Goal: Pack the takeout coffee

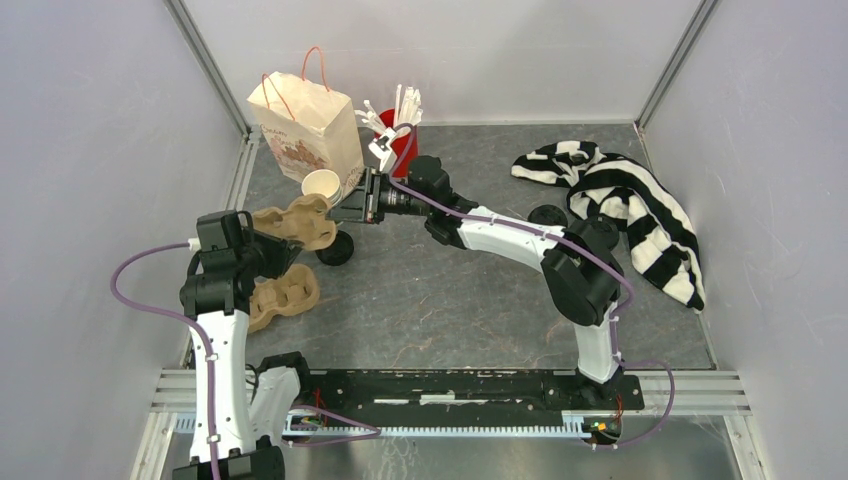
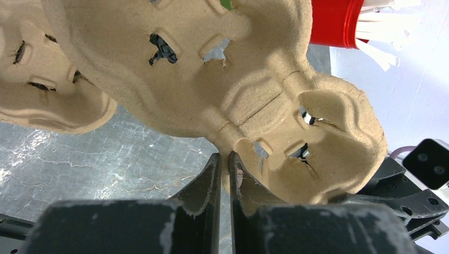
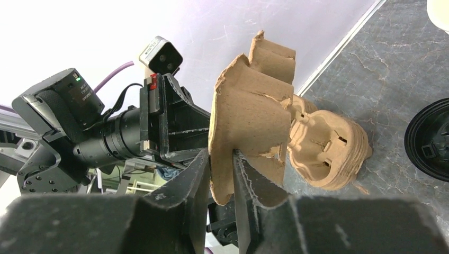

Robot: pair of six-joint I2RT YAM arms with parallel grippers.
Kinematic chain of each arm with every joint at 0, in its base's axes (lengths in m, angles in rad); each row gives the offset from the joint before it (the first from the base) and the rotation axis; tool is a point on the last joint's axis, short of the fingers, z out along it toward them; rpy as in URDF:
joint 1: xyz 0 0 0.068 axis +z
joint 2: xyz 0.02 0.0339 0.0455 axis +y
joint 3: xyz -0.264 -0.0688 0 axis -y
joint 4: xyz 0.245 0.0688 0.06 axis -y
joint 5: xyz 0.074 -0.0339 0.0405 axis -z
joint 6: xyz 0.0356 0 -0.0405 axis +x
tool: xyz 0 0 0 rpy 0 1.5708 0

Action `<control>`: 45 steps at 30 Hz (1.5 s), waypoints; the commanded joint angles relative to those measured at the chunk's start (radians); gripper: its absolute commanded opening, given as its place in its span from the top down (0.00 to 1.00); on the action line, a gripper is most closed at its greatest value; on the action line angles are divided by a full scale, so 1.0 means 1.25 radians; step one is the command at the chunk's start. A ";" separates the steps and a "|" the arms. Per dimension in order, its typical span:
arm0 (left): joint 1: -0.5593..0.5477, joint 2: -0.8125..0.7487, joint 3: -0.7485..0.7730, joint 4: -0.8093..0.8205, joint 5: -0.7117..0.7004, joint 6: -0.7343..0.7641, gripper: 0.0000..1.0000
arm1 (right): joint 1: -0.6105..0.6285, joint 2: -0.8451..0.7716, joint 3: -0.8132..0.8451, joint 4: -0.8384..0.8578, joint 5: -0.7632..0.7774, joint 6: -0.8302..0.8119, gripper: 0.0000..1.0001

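Note:
A brown moulded cardboard cup carrier (image 1: 300, 222) hangs above the table between both arms. My left gripper (image 1: 268, 244) is shut on its near rim; the thin wall is pinched between the fingertips (image 2: 225, 159). My right gripper (image 1: 346, 208) comes from the right, its jaws closing on the carrier's (image 3: 249, 106) opposite wall (image 3: 219, 156). A loose takeout coffee cup (image 1: 335, 249) lid lies just below the carrier, seen as a black lid (image 3: 429, 140) in the right wrist view. A second loose lid lies by the right arm.
A stack of more carriers (image 1: 285, 295) lies by the left arm. At the back stand a paper bag (image 1: 305, 125), lidless white cups (image 1: 321, 184) and a red cup of white sticks (image 1: 400, 140). A striped cloth (image 1: 625, 205) lies at the right.

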 commanded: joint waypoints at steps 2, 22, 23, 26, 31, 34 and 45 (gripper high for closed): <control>-0.003 -0.011 0.002 0.012 0.012 0.023 0.98 | 0.009 0.012 0.045 -0.010 0.016 -0.014 0.84; -0.002 0.110 0.205 0.176 0.114 0.253 0.10 | -0.217 -0.505 -0.064 -0.811 0.285 -0.647 1.00; -0.002 0.125 0.210 0.222 0.118 0.248 0.09 | -0.224 -0.529 -0.046 -0.857 0.358 -0.700 1.00; -0.002 0.178 0.210 0.357 0.139 0.226 0.08 | -0.227 -0.604 -0.024 -0.946 0.529 -0.789 1.00; -0.006 0.317 0.273 0.492 0.100 0.214 0.12 | -0.228 -0.676 -0.050 -0.934 0.616 -0.831 1.00; -0.039 0.415 0.354 0.486 0.003 0.237 0.12 | -0.229 -0.672 -0.028 -0.935 0.643 -0.873 1.00; -0.178 0.733 0.716 0.250 -0.434 0.321 0.14 | -0.228 -0.710 -0.090 -0.895 0.749 -0.856 1.00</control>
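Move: The paper bag stands about 25 cm ahead of the left hand, 1 cm right and 10 cm lower; the cup stack is 15 cm ahead, 3 cm right, 17 cm below. The carrier that the left hand holds has its middle 6 cm left of the right hand and 1 cm back, about level. From the right hand, the nearer lidded coffee is some 41 cm right, 6 cm ahead and 22 cm down. Right hand pinches the carrier, swings it 37 cm right; left releases, reaching 26 cm forward towards the bag. ##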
